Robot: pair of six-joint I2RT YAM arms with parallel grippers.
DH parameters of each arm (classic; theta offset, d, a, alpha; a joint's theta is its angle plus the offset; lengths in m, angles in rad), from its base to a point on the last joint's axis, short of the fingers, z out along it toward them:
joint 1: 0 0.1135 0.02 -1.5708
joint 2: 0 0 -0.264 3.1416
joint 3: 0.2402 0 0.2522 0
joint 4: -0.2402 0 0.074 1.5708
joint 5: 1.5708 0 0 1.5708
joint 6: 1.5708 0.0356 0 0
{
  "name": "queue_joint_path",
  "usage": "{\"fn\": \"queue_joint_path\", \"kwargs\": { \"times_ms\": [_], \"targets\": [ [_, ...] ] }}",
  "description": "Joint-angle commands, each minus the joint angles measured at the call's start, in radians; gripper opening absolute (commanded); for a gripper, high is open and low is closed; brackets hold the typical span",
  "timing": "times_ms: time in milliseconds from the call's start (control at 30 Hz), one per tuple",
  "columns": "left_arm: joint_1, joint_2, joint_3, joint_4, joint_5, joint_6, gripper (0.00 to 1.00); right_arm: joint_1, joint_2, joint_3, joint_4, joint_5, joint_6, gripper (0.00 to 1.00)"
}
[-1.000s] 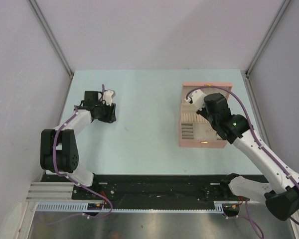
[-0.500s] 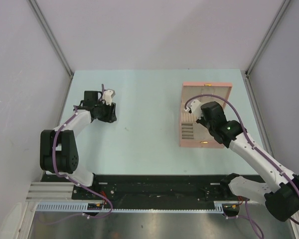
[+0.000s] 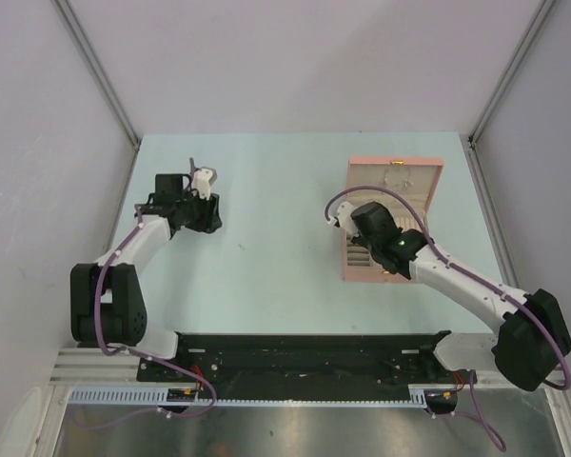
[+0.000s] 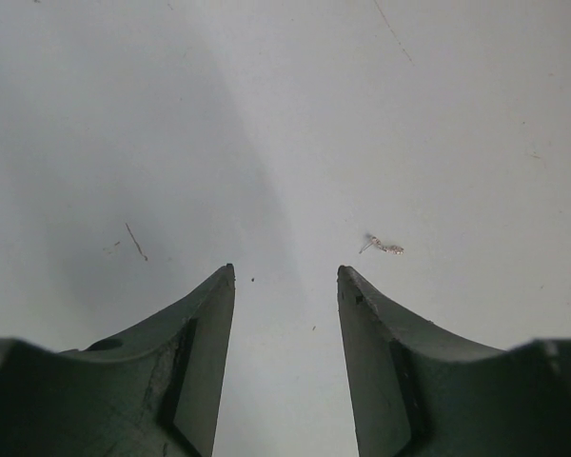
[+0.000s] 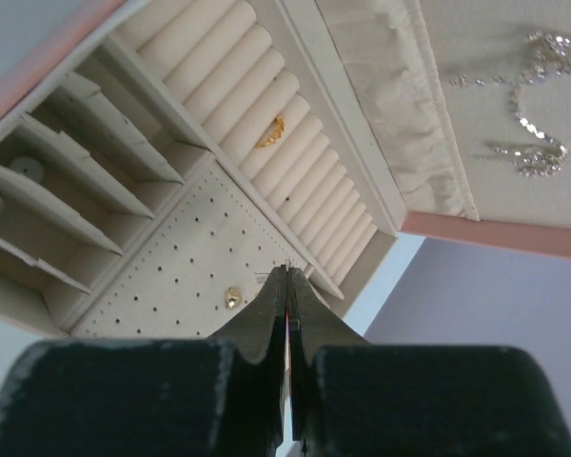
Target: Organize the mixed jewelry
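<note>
A tiny silvery piece of jewelry (image 4: 382, 246) lies on the pale table, just beyond my left gripper's (image 4: 285, 274) right-hand fingertip. That gripper (image 3: 206, 213) is open, pointing down at the far left of the table, with nothing between its fingers. My right gripper (image 5: 287, 270) is shut on something tiny and thin. It hovers over the open pink jewelry box (image 3: 362, 273). Inside the box, a gold ring (image 5: 272, 131) sits in the ring rolls and a gold stud (image 5: 232, 298) on the dotted pad. A sparkly chain (image 5: 533, 143) hangs in the lid. A small speck (image 3: 240, 248) lies mid-table.
The box's lid (image 3: 400, 176) lies open toward the far side. Slotted compartments (image 5: 48, 190) fill the box's left part. A thin dark line (image 4: 134, 241) marks the table left of my left gripper. Grey walls close in the table on three sides.
My right arm has drawn back leftward and nearer, from the lid area to the box's left part. My left gripper has stayed in place and opened slightly.
</note>
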Motion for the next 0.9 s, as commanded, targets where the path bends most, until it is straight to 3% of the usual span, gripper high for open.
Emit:
{"fn": "queue_joint_path", "kwargs": {
  "times_ms": [0,467,867],
  "targets": [
    [0.006,-0.077,-0.015,0.044,0.010,-0.010,0.53,0.027,0.056,-0.006,0.070,0.086,0.014,0.00],
    [0.006,-0.136,0.001,0.069,-0.016,0.002,0.55,0.055,0.218,-0.007,0.132,0.161,-0.019,0.00],
    [0.006,-0.116,0.006,0.074,-0.017,-0.001,0.55,0.067,0.236,-0.007,0.124,0.170,-0.020,0.00]
  ]
}}
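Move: The divided compartments at the box's left front lie about 4 cm ahead of the right hand, some 2 cm left and 10 cm below. The studded earring board is 4 cm ahead and 7 cm right, and the gold ring on the rolls 11 cm ahead and 3 cm right, both nearly 10 cm down. From the left hand the compartments lie roughly 38 cm right and 4 cm back, 5 cm below. Right hand, still shut, sinks about 5 cm towards the left compartments, rolling left-side-down; left rises some 4 cm. ##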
